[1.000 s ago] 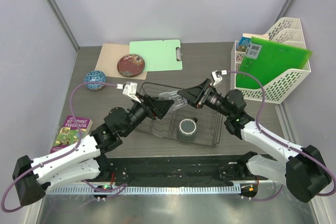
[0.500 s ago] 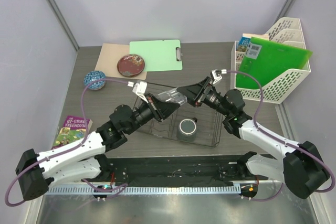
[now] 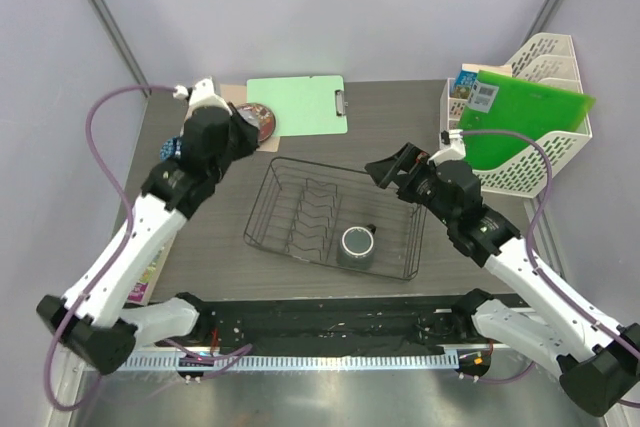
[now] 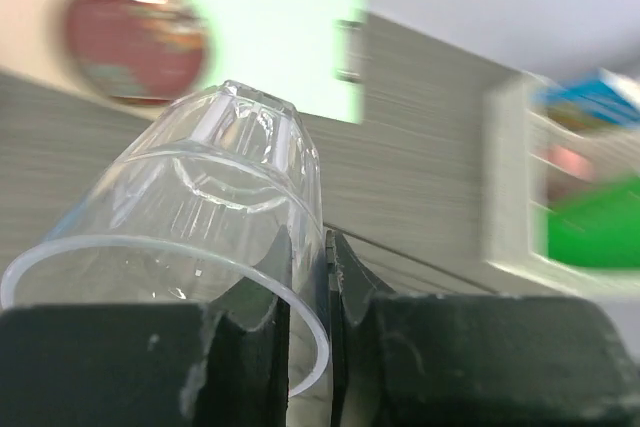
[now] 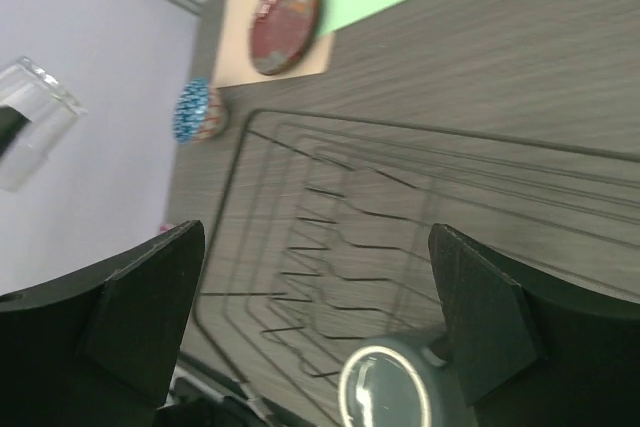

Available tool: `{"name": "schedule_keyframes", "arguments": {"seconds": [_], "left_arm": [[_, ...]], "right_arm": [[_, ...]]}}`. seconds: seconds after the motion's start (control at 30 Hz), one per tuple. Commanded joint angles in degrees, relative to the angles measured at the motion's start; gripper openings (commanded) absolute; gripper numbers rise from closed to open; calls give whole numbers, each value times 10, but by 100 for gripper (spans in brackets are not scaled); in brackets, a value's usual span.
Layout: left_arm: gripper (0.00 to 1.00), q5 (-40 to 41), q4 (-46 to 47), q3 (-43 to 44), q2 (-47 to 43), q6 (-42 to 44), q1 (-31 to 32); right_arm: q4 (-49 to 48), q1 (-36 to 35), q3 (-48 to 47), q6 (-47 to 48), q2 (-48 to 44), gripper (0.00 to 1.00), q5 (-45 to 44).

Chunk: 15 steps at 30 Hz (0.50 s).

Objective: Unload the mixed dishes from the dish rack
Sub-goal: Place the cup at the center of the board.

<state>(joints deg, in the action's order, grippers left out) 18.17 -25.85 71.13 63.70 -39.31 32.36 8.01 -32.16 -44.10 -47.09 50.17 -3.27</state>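
The dark wire dish rack (image 3: 290, 187) sits mid-table, and a grey mug (image 3: 355, 245) stands in its near right part. My left gripper (image 3: 248, 130) is raised at the back left, shut on the wall of a clear glass cup (image 4: 200, 217), one finger inside the rim and one outside. Just beyond it lie the red floral plate (image 3: 264, 119) and the blue patterned bowl (image 3: 171, 149), both on the table outside the rack. My right gripper (image 3: 385, 169) hangs open and holds nothing over the rack's back right corner, the mug (image 5: 385, 392) below it.
A green clipboard (image 3: 300, 105) and a tan board (image 3: 205, 107) lie at the back. A white mesh file holder (image 3: 530, 162) with a green folder (image 3: 520, 117) stands at the back right. A book (image 3: 150, 269) lies by the left edge.
Both grippers met at the glass cup over the rack. The left one closed on it and swung it to the back left. The right one opened and drew back to the right.
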Motion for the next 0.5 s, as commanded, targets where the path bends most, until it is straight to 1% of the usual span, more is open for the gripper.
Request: {"name": "schedule_keyframes", "arguments": {"seconds": [0.0,0.03,0.07,0.1,0.13,0.23,0.27,0.43,0.47], "left_arm": [[0,52,-217,108,133,47,-95],[0,49,-233,128,157,50,-109],[0,48,-249,169,182,51,-124],[0,43,-283,189,210,53,-137],[0,33,-299,230,260,50,-162],[0,8,-357,286,336,44,-189],[0,2,-362,312,378,46,-199],[0,-14,-357,359,461,51,-207],[0,-21,-364,378,493,52,-208]], "right_arm": [[81,-1,16,40,-22,100,-85],[83,-2,18,40,-22,100,-86],[87,-1,21,42,-21,100,-87],[95,-2,21,42,-19,100,-89],[97,-2,23,41,-18,99,-87],[100,-1,26,42,-12,100,-75],[100,-2,28,44,-10,100,-71],[100,-1,35,49,-3,100,-49],[99,-1,37,50,-1,100,-48]]}}
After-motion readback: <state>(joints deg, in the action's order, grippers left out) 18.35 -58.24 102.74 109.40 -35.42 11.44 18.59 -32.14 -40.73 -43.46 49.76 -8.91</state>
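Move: The left hand still holds the clear cup; the tan board's middle lies about 19 cm ahead, 12 cm to its left and 32 cm below. The red plate on that board is 17 cm ahead and 7 cm left, the blue bowl 11 cm ahead and 24 cm left, the dish rack's middle 13 cm right and 5 cm back. From the right hand the board is roughly 23 cm ahead, 34 cm left. Left sinks about 18 cm and forward-left towards the board, cup held, tipping down; open right sinks 7 cm. ##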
